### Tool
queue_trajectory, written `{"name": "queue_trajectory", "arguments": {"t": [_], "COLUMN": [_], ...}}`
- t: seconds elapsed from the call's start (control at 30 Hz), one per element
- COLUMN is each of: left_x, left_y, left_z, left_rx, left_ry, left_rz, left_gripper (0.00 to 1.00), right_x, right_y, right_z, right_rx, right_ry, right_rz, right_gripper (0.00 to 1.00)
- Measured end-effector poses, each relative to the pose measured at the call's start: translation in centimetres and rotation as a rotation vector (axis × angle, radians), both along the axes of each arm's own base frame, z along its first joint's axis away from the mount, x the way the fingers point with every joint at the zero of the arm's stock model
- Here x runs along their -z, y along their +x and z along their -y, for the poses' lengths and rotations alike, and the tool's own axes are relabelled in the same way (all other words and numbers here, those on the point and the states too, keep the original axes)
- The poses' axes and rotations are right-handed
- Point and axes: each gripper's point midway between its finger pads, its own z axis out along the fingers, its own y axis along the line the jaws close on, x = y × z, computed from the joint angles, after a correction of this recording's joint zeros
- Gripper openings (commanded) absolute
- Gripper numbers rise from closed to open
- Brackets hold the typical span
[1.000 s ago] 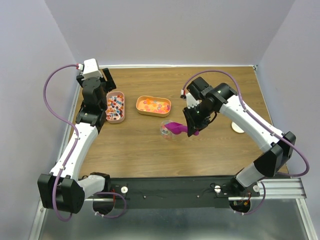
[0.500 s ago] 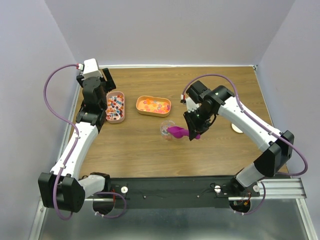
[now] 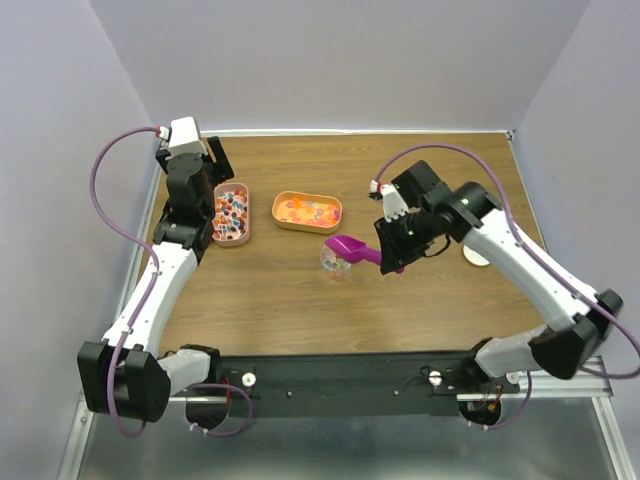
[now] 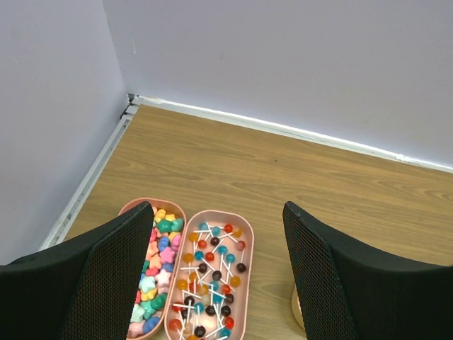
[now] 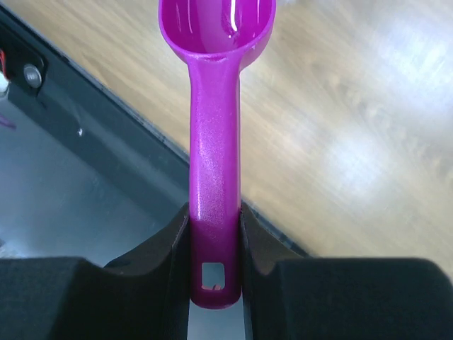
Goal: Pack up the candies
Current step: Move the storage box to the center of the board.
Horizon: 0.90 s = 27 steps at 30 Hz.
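Observation:
My right gripper (image 3: pixel 393 262) (image 5: pixel 214 227) is shut on the handle of the magenta scoop (image 3: pixel 352 248) (image 5: pixel 215 142). The scoop's bowl looks empty and hangs over a small clear cup (image 3: pixel 331 264) with a few coloured candies in it. More candies fill the peach trays: star-shaped ones (image 4: pixel 157 263), lollipops (image 4: pixel 209 273) (image 3: pixel 232 212), and orange and yellow ones (image 3: pixel 307 210). My left gripper (image 3: pixel 217 160) (image 4: pixel 219 209) hangs open above the two left trays, holding nothing.
A white round lid (image 3: pixel 475 256) lies on the table beside the right arm. The purple side wall (image 4: pixel 49 127) and the table's metal edge strip (image 4: pixel 92 177) run close to the left trays. A black rail (image 5: pixel 92 134) borders the near edge.
The right arm has swung outwards to the right and turned its wrist. The scoop has turned from bowl tipped down to nearly level, a little higher over the cup. The left arm has stayed still.

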Motion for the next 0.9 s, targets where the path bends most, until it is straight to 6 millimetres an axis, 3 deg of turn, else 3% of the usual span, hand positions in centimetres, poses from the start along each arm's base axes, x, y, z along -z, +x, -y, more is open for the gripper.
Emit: {"name": "queue_trajectory", "arguments": {"t": [0.23,0.47,0.6,0.73,0.9], "left_x": [1.3,3.8,6.6,9.5,13.2], "left_y": [0.8,2.0,2.8,2.7,2.5], "left_z": [0.9,3.7,6.5,10.5,14.3], "left_rx": [0.041,0.172,0.253,0.343,0.417], "left_ry": [-0.009,-0.053,-0.070,-0.061,-0.030], "left_rz": [-0.031,-0.093,-0.174,-0.272,-0.398], "left_gripper": [0.81,0.80,0.80,0.80,0.76], "right_x": [-1.6,0.3,1.8,3.0,2.6], "right_y": [0.1,2.4,4.0,5.6,7.3], "right_z": [1.0,2.3,2.8,3.5,4.8], "right_rx": [-0.081,-0.073,-0.025,0.041,0.138], "right_ry": [0.158,0.181,0.172,0.140,0.114], "right_rz": [0.325,0.607,0.716,0.789,0.894], "right_gripper": [0.01,0.01,0.01,0.01,0.01]}}
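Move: Some 19 cm to the left hand's right, 6 cm ahead and 30 cm below lies the orange storage box. The lollipop box stands straight ahead of that hand, about 6 cm out; the clear jar is about 27 cm right and 10 cm back. From the right hand, holding the purple scoop, the orange box is about 28 cm ahead and 18 cm left, the jar 11 cm ahead and 10 cm left. Swinging right and down from above the lollipop box, the open, empty left hand travels about 14 cm right and 13 cm down towards the orange box, tipping down and turning clockwise. The right hand keeps its grip on the scoop and draws it clear of the jar, rising briefly, then forward, right and lower, the wrist tilting fingers-forward some 50 degrees. ##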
